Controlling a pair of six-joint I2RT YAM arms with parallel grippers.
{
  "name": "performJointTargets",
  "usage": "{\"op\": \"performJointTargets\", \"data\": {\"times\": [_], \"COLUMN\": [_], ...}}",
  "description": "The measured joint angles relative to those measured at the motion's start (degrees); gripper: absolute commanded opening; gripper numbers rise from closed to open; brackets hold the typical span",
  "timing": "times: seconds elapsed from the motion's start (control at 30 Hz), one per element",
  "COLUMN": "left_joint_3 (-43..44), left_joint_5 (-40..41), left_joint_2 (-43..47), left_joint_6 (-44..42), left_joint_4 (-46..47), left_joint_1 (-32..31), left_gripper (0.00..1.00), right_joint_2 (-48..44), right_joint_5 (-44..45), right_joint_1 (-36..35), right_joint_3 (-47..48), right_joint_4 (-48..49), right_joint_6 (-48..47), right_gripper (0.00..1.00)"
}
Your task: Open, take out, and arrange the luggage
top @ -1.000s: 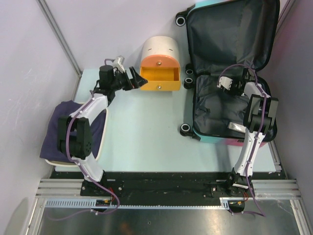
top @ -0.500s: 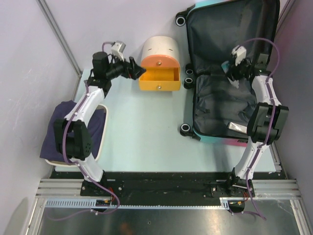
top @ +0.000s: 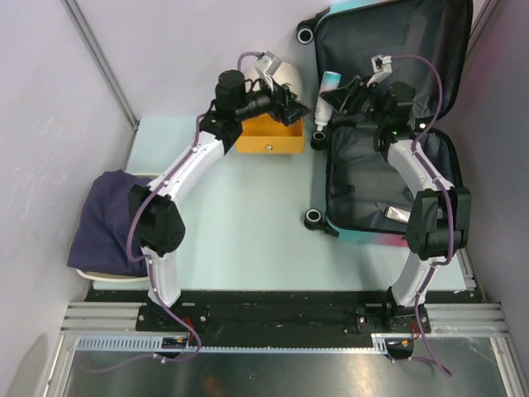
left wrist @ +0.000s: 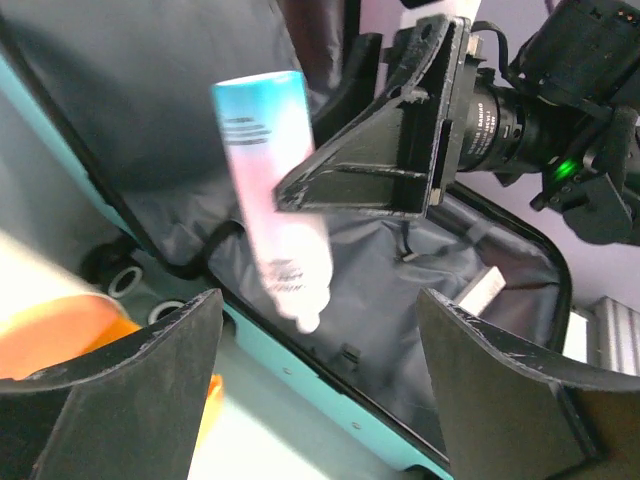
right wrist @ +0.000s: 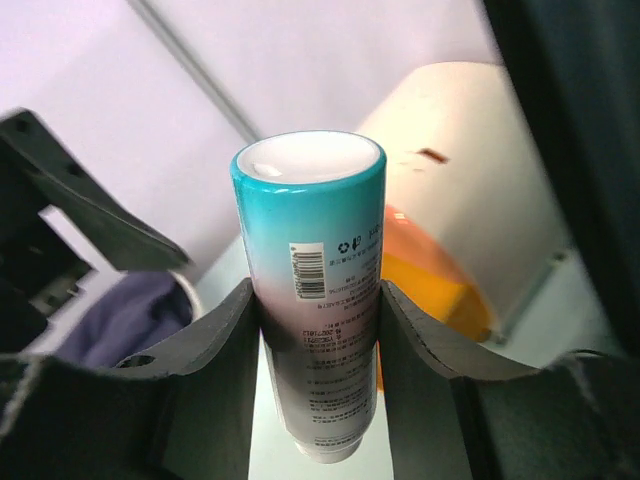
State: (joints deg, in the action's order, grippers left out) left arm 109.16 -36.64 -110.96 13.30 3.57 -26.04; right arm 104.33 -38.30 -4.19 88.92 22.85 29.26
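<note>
The luggage (top: 388,178) lies open at the right, lid (top: 376,41) raised, dark grey lining showing; it also shows in the left wrist view (left wrist: 420,330). My right gripper (top: 337,98) is shut on a teal-to-pink tube (top: 326,91) and holds it upright above the luggage's left edge, beside the wheels. In the right wrist view the tube (right wrist: 318,260) sits between my fingers (right wrist: 220,340). My left gripper (top: 296,109) is open and empty, just left of the tube. In the left wrist view the tube (left wrist: 275,200) hangs beyond its gap (left wrist: 320,300).
A cream cylindrical box (top: 271,83) with an open orange drawer (top: 269,136) stands under my left arm. A small white item (top: 400,215) lies in the luggage's lower half. A dark purple cloth (top: 103,227) lies over a white tray at the table's left edge.
My left arm swung right from the box's left side to above it. My right gripper moved left to the luggage's left edge, the tube now plain in it.
</note>
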Motion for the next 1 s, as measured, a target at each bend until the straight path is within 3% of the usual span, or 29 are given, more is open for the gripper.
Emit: {"op": "performJointTargets", "data": {"times": [0.17, 0.3, 0.77, 0.87, 0.97, 1.0], "left_joint_3": [-0.3, -0.7, -1.2, -1.2, -1.2, -1.2], "left_joint_5": [0.3, 0.9, 2.0, 1.8, 1.7, 1.8], "left_joint_2": [-0.9, -0.9, -0.9, -1.0, -1.1, -1.1], "left_joint_6": [1.3, 1.5, 3.4, 4.3, 5.3, 5.3], "left_joint_4": [-1.0, -0.9, -1.1, -1.1, -1.1, -1.1], "left_joint_1": [-1.8, -1.8, -2.0, -2.0, -2.1, -2.1], "left_gripper": [0.80, 0.72, 0.63, 0.45, 0.14, 0.08], "right_joint_2": [0.0, -0.8, -2.4, -2.4, -2.4, -2.4], "right_joint_5": [0.1, -0.2, -2.2, -2.3, -1.9, -1.8], "right_joint_1": [-3.6, -4.7, -8.1, -8.5, -8.5, -8.5], "right_joint_3": [-1.3, -2.1, -3.3, -3.8, -4.1, -4.1], "right_joint_4": [5.0, 7.7, 10.9, 11.1, 11.3, 11.3], "right_joint_6": [7.5, 10.8, 12.8, 12.7, 12.6, 12.6], "right_gripper": [0.00, 0.00, 0.00, 0.00, 0.00, 0.16]}}
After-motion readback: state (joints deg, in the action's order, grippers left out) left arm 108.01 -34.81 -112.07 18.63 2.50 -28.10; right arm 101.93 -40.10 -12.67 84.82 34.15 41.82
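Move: The left gripper is open and empty. The spray bottle, hanging nozzle-down in the right gripper, lies roughly 9 cm to its right, 5 cm farther out and about 2 cm lower. From the right hand, the left gripper is therefore some 9 cm to the left, 5 cm back and 3 cm up. Around 28 cm below the left hand, the open yellow drawer stands about 9 cm to its left and 2 cm ahead. The suitcase base is 15 cm right, 13 cm back and 29 cm below the right hand. Leftward and back, rising slightly, the right hand carries the bottle it still grips about 10 cm to the left gripper, turning some 15 degrees, mostly counter-clockwise. The left hand sinks and shifts right about 2 cm each, then nearly waits there, its fingers narrowing around the bottle's lower part and finally pinching it close beside the right fingers. ##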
